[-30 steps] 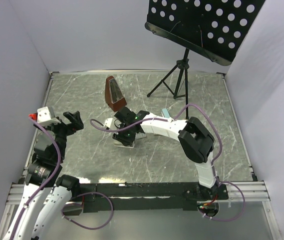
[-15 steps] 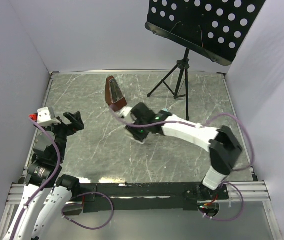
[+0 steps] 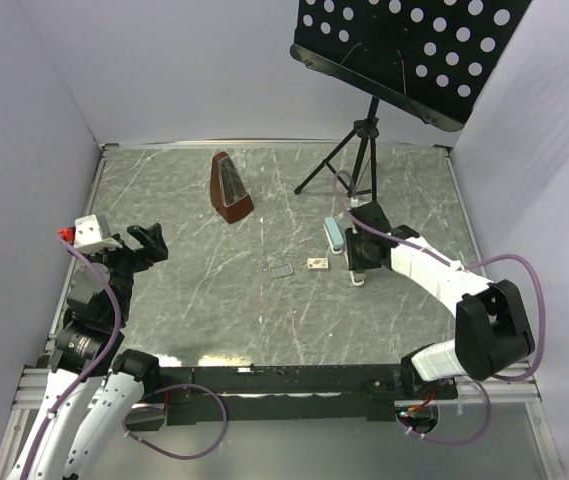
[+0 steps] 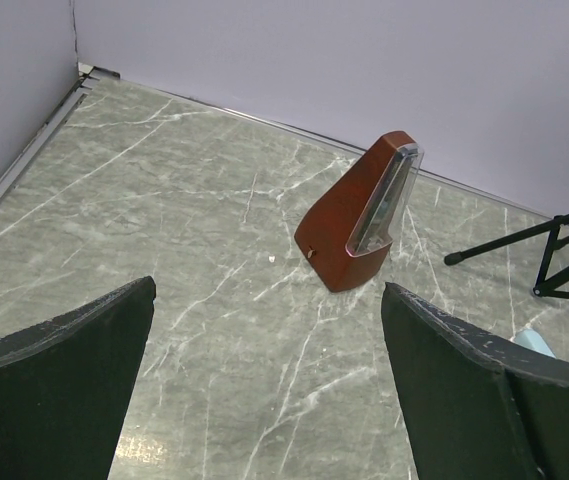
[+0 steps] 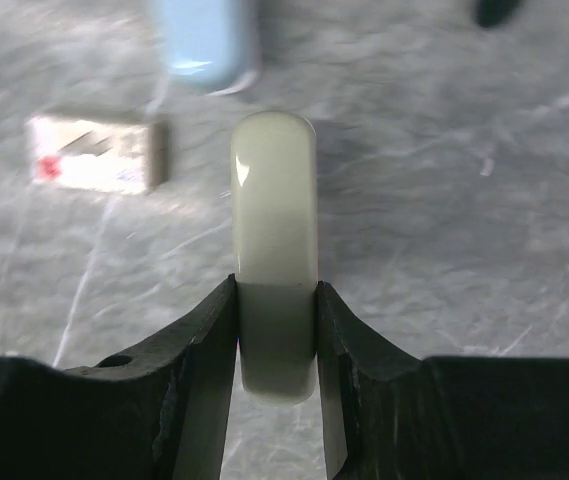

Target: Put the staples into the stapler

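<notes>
A cream-white stapler (image 5: 274,190) is clamped between the fingers of my right gripper (image 5: 276,290), its long body sticking out past the tips. From above, that gripper (image 3: 361,262) hangs over the table's right-centre with the stapler's pale end (image 3: 360,279) showing below it. The small cream-tan staples box (image 3: 316,264) lies flat just left of it, and it appears again in the right wrist view (image 5: 94,152). No loose staples show. My left gripper (image 3: 149,240) is raised at the far left, open and empty (image 4: 269,300).
A light blue oblong object (image 3: 335,234) (image 5: 204,40) lies just behind the stapler. A small translucent piece (image 3: 281,270) rests left of the box. A brown metronome (image 3: 231,188) (image 4: 359,215) stands at the back, a music stand's tripod (image 3: 359,160) back right. Walls enclose the table.
My right arm has swung from left of centre to the right-centre, carrying the stapler, uncovering the box and the translucent piece. The left arm has not moved.
</notes>
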Robot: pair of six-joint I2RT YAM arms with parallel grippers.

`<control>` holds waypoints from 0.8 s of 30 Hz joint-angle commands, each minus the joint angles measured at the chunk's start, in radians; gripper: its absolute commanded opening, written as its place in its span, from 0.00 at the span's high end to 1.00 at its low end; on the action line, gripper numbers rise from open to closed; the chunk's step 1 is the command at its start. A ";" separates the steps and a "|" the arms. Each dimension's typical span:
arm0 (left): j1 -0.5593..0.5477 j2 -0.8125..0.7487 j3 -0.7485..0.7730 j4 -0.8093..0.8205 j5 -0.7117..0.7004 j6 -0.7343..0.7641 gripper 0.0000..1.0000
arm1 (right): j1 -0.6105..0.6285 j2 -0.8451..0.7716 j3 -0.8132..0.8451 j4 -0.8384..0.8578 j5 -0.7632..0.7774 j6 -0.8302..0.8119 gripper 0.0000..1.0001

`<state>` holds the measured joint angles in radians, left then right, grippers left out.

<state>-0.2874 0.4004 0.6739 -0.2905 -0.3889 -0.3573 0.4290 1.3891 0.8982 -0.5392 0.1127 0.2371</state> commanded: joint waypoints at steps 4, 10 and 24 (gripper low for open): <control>0.002 -0.017 -0.002 0.033 0.007 -0.006 0.00 | -0.091 0.111 0.044 0.120 -0.002 0.062 1.00; 0.002 -0.014 0.000 0.031 0.009 -0.003 0.01 | -0.108 0.214 0.161 0.147 0.021 -0.008 1.00; 0.002 -0.018 -0.004 0.033 0.005 -0.002 0.00 | -0.119 0.406 0.340 0.133 0.044 -0.081 0.89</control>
<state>-0.2874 0.3920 0.6739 -0.2913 -0.3889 -0.3599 0.3260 1.7653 1.1973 -0.4099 0.1436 0.1703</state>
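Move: The right hand already holds the cream stapler. The blue stapler it is being taken alongside has its middle about 12 cm ahead, 5 cm left and some 3 cm below. The small staple box lies about 3 cm ahead and 9 cm left, and the music stand's near foot roughly 11 cm ahead and 6 cm right, both some 4 cm below. From the idle left hand, the blue stapler is about 16 cm ahead, 43 cm right and 25 cm down. Keep the right gripper closed on the cream stapler and carry it about 11 cm forward, to lie parallel along the right side of the blue stapler, between it and the stand's foot. Start by sinking about 3 cm while easing 2 cm right, then lift a little as you drive forward, slowing and dipping at the end. Turn slightly clockwise. ##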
